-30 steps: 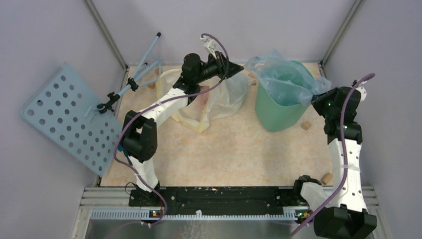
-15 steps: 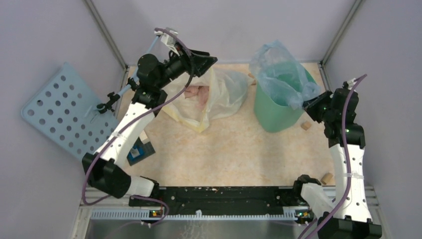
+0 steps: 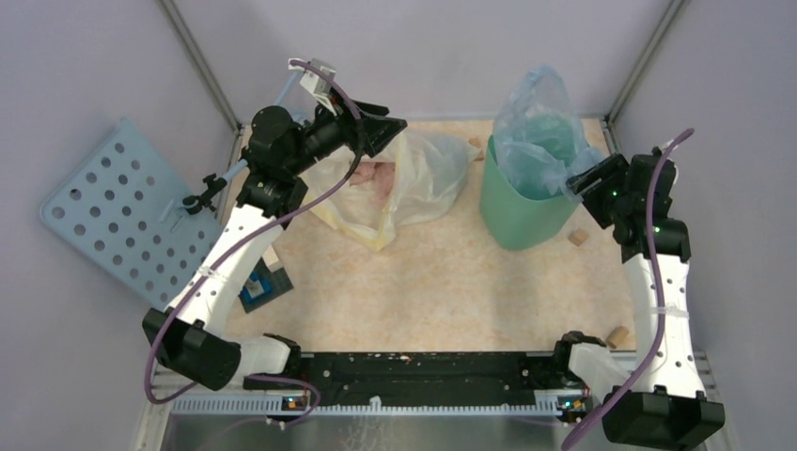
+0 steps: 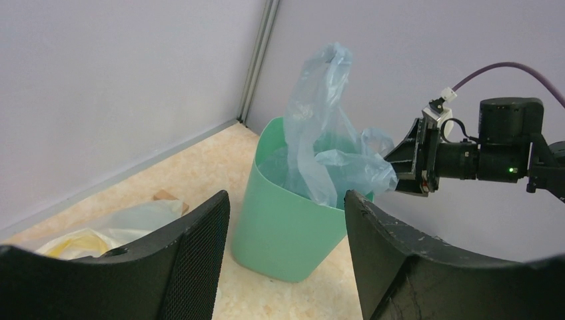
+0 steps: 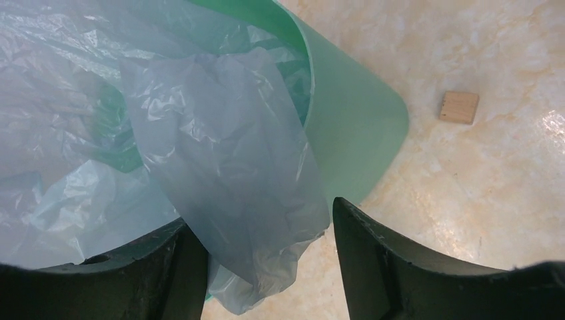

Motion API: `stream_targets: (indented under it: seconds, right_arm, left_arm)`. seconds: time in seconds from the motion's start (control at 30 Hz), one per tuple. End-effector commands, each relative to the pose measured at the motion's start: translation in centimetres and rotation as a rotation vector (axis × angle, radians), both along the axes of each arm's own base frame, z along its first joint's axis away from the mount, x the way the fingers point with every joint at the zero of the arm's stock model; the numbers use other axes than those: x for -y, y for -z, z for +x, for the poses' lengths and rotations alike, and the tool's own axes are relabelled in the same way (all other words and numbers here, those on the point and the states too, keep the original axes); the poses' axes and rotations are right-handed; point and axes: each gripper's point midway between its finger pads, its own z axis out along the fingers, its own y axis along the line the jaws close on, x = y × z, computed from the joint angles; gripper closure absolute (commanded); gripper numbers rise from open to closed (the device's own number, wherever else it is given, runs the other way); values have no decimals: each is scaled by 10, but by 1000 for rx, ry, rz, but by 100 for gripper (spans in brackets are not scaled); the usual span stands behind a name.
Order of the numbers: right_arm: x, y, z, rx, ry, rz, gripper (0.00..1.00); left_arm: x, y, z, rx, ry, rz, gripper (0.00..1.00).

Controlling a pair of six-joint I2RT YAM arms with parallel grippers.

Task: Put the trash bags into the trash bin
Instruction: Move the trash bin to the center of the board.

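The mint-green trash bin (image 3: 522,214) stands at the back right of the table. The pale-blue trash bag (image 3: 538,117) sits in it, its crinkly top sticking up above the rim. My right gripper (image 3: 578,183) is at the bin's right rim, open. In the right wrist view a loose flap of the bag (image 5: 226,173) hangs over the bin (image 5: 356,127) between the spread fingers of that gripper (image 5: 260,220), resting against the left one. My left gripper (image 3: 381,127) hovers open and empty over the whitish bag, well left of the bin (image 4: 293,220), facing the bin.
A whitish bag with a yellow rim (image 3: 404,183) lies back centre. A pale-blue perforated board (image 3: 122,221) leans at the left outside the table. Small wooden blocks (image 3: 578,237) (image 3: 617,335) lie right of the bin. A small dark object (image 3: 263,287) lies near the left edge.
Both grippers have opened and let go of the bag. The left arm has swung left, away from the bin. The bag's top now stands taller above the bin.
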Motion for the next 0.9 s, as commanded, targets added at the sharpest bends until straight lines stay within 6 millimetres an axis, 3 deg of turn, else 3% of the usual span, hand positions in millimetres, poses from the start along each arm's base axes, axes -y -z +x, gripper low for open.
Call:
stream_targets:
  seconds: [0.0, 0.17, 0.27, 0.57, 0.87]
  right_arm:
    - [7, -19, 15, 59, 36, -19, 36]
    - [18, 5, 23, 7, 92, -27, 40]
    - [17, 12, 25, -5, 89, -24, 50]
    - [5, -8, 14, 2, 15, -17, 100]
    - [-31, -24, -1, 20, -188, -7, 100]
  left_arm:
    - [-1, -2, -1, 25, -7, 5, 31]
    - [-1, 2, 0, 19, -6, 11, 31]
    - [-1, 2, 0, 25, -8, 11, 31]
    - [-4, 2, -2, 25, -19, 13, 31]
    - [-11, 10, -22, -35, -12, -1, 31]
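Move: The trash bin's middle lies about 9 cm ahead of the right hand, 7 cm to its left and 16 cm below; from the left hand it is roughly 9 cm ahead, 30 cm right and 30 cm below. The blue bag fills its mouth at about the right hand's height. From the right hand, a wooden block on the board is 4 cm ahead, 6 cm right, and the white bag 11 cm ahead, 38 cm left. The right fingers shut on the blue bag's edge at the bin's near right rim, pinching the rim with it, after easing about 3 cm forward, right and down. Still gripping, the hand then pulls back and left some 3 cm, sinking slightly and tipping down about 5 degrees while turning a little counter-clockwise. The left hand, fingers open, sinks about 2 cm. ##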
